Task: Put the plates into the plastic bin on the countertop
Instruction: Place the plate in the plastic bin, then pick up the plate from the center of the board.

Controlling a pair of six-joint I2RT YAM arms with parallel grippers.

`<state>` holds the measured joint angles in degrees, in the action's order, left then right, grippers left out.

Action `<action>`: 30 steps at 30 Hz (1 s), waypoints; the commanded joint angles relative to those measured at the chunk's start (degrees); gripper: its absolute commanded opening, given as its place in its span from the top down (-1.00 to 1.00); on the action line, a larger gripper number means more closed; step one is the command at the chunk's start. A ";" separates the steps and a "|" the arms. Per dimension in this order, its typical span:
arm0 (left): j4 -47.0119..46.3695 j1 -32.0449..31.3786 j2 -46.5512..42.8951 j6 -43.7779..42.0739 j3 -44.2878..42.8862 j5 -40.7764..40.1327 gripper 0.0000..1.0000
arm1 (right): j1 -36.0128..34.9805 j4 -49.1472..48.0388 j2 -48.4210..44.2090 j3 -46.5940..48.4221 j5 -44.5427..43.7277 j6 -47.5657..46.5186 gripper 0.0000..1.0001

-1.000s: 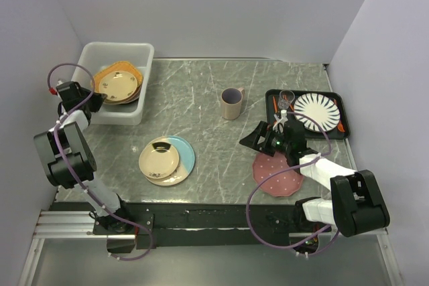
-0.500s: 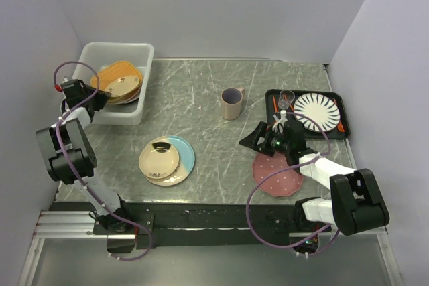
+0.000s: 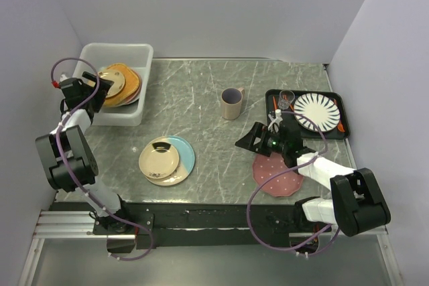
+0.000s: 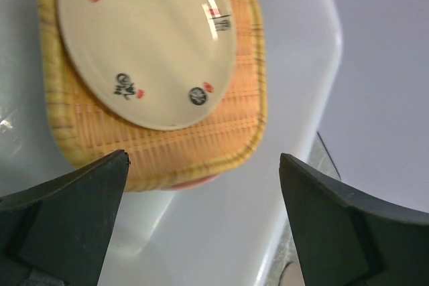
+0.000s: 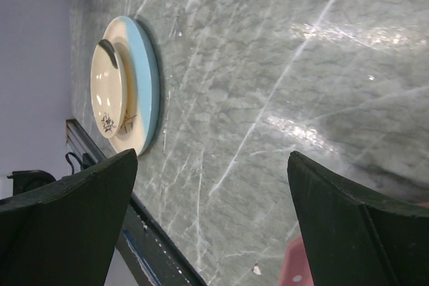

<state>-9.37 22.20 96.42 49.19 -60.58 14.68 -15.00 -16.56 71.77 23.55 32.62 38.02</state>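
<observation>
The plastic bin stands at the back left of the countertop. Inside it a small cream floral plate lies on a woven orange plate, and a pink edge peeks out beneath. My left gripper hovers over the bin's left side, open and holding nothing. A cream plate rests on a cream-and-light-blue plate at the front centre. My right gripper is open and empty just above the countertop, beside the pink dotted plate.
A beige mug stands mid-table. A black tray at the right holds a white plate with black stripes and small items. Walls close in on three sides.
My left gripper went from shut to open, letting go of the cream floral plate, which now lies on the woven plate in the bin. The right gripper shifted slightly left.
</observation>
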 commanded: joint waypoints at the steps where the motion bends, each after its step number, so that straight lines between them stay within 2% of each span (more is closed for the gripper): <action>1: -0.74 0.13 -5.80 -1.64 1.78 0.53 -0.99 | -2.13 0.21 -1.37 3.17 -0.80 -0.93 -1.00; 12: -1.62 -0.13 -8.88 -1.73 3.36 4.39 -0.99 | -6.35 1.53 -2.60 4.31 -3.53 -0.67 -1.00; 30: 0.66 -6.46 -24.87 -4.62 12.41 6.86 -0.99 | -20.31 1.44 5.75 14.58 -6.43 0.91 -0.98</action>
<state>-8.54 17.15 75.55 47.03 -49.15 20.32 -31.90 -13.78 75.11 33.89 27.66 38.28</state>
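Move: The small cream plate, lying on the larger blue plate, is about 35 cm left of the right hand, 7 cm back and 8 cm below; from the left hand it is some 27 cm back, 22 cm right and 14 cm below. The blue plate's middle sits 4 cm to the small plate's right. From the right hand, the mug stands about 14 cm ahead and 6 cm left, the red plate 11 cm back and 13 cm right. The small cream plate draws both empty hands inward: the right one swings left towards it by about 8 cm, rising some 4 cm and turning counter-clockwise. The left leaves the plates in the bin, rises and moves right and back, fingers tipping up and turning clockwise about 10 degrees. Both grippers stay wide open, touching nothing. ##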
